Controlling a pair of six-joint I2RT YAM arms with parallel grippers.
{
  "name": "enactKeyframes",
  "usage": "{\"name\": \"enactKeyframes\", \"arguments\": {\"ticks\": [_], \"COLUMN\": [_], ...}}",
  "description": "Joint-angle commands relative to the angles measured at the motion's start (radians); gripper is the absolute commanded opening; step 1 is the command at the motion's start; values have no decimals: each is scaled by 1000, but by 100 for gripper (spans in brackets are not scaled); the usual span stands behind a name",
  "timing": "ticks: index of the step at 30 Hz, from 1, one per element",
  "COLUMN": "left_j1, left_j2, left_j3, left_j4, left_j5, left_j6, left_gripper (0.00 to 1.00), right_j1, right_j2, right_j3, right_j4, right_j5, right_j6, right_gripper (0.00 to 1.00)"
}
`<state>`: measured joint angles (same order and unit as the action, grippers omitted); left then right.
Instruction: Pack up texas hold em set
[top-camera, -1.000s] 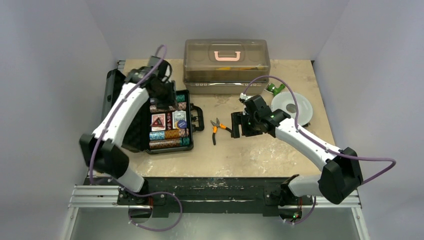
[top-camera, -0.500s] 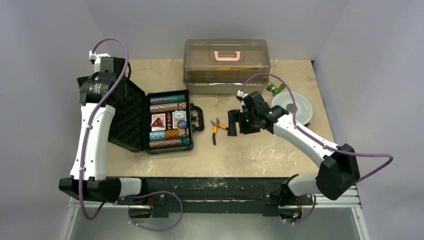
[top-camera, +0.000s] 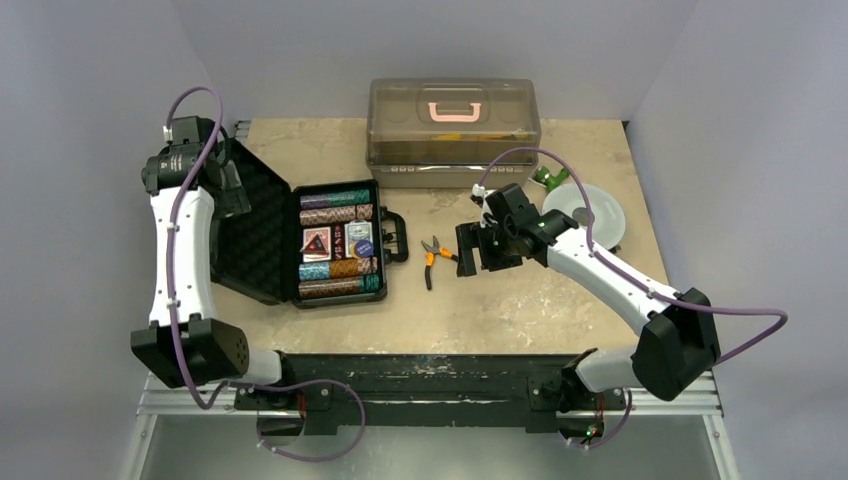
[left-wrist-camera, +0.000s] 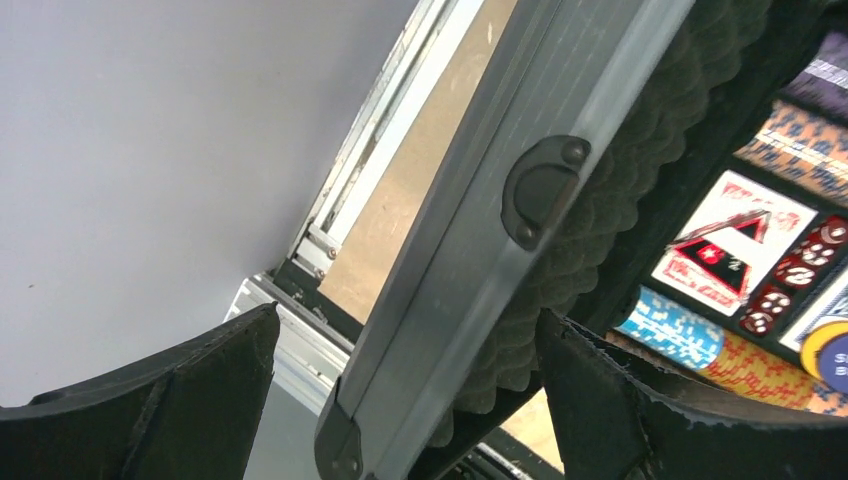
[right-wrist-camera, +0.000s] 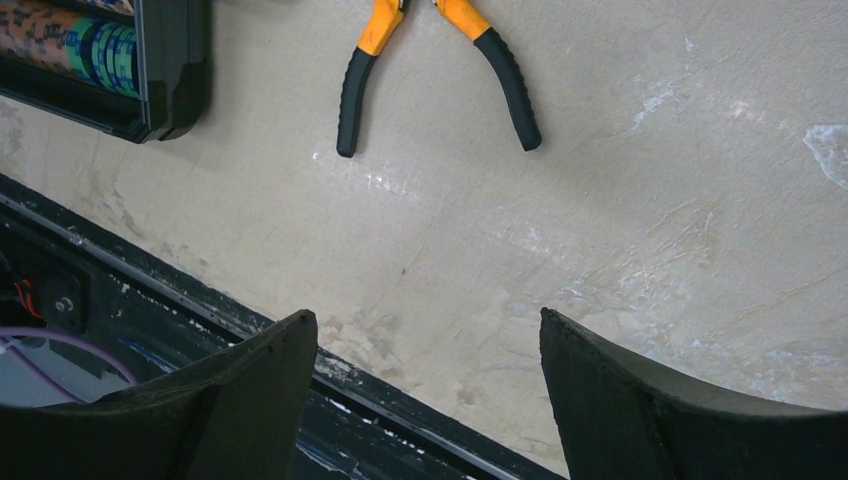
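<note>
The black poker case (top-camera: 340, 290) lies open at the table's left. Its tray holds rows of teal, brown and purple chips (top-camera: 338, 268), card packs and red dice (left-wrist-camera: 800, 270). The foam-lined lid (top-camera: 255, 240) is folded out to the left. My left gripper (top-camera: 230, 188) is open at the lid's far left corner. In the left wrist view the left gripper (left-wrist-camera: 409, 315) straddles the lid's metal rim (left-wrist-camera: 480, 250), one finger on each side. My right gripper (top-camera: 468, 250) is open and empty, low over bare table just right of the pliers; it also shows in the right wrist view (right-wrist-camera: 427, 314).
Orange-handled pliers (top-camera: 432, 255) lie between the case handle (top-camera: 396, 237) and my right gripper. A big translucent brown box with a pink handle (top-camera: 452, 118) stands at the back. A white plate (top-camera: 585, 215) and a green item (top-camera: 548, 178) are at the right.
My left arm has swung from above the chip tray out to the left, and its gripper now sits at the lid's far left edge. The right gripper has shifted only slightly.
</note>
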<state>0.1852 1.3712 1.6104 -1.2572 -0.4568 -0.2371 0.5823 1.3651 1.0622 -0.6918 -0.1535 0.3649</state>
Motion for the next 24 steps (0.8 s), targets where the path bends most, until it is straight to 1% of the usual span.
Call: {"name": "enactKeyframes", "arguments": {"ticks": [1, 3, 6, 10, 14, 18, 21, 24], "left_j1": [57, 72, 76, 76, 75, 73, 61, 6], "left_j2": [53, 54, 54, 52, 11, -39, -65, -85], "left_j3": [-25, -41, -58, -81, -122, -181, -217, -238], "left_j4": [-17, 4, 19, 20, 29, 47, 45, 39], "left_j5": [70, 102, 217, 353, 436, 531, 557, 541], "left_j6": [44, 42, 25, -2, -17, -49, -69, -90], "left_gripper": [96, 96, 94, 87, 77, 71, 68, 66], "right_j1": [2, 1, 2, 2, 1, 1, 2, 2], "right_j2": [-20, -16, -14, -4, 6, 42, 76, 115], "right_j3": [49, 51, 49, 51, 54, 76, 104, 129], "right_j4": [-8, -13, -11, -8, 1, 20, 56, 92], "right_j5": [-29, -28, -31, -34, -34, -69, -106, -139], "right_j6": [-36, -42, -44, -43, -44, -35, 0, 38], "right_gripper": [79, 80, 79, 79, 79, 80, 81, 81]}}
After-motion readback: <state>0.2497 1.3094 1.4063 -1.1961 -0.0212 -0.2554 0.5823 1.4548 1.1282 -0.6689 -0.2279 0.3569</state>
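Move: The case's lid stands open, its free edge roughly 5 cm below the left hand, with its middle some 2 cm ahead and 3 cm to the right. The red card deck in the case lies about 18 cm right, 2 cm ahead and 23 cm down; the front chip rolls are some 21 cm right, 7 cm back and equally low. From the right hand the lid edge is about 44 cm left, 4 cm ahead and 9 cm higher. The lid's free edge comes in between the left fingers as the hand sinks about 5 cm; the hand then swings right some 6 cm, rolling about 20 degrees so its left side drops, and the outer finger pushes the lid towards the case body. The wide-open fingers narrow by roughly a third around the edge. Late on, the right hand eases about 2 cm left and slightly forward. ##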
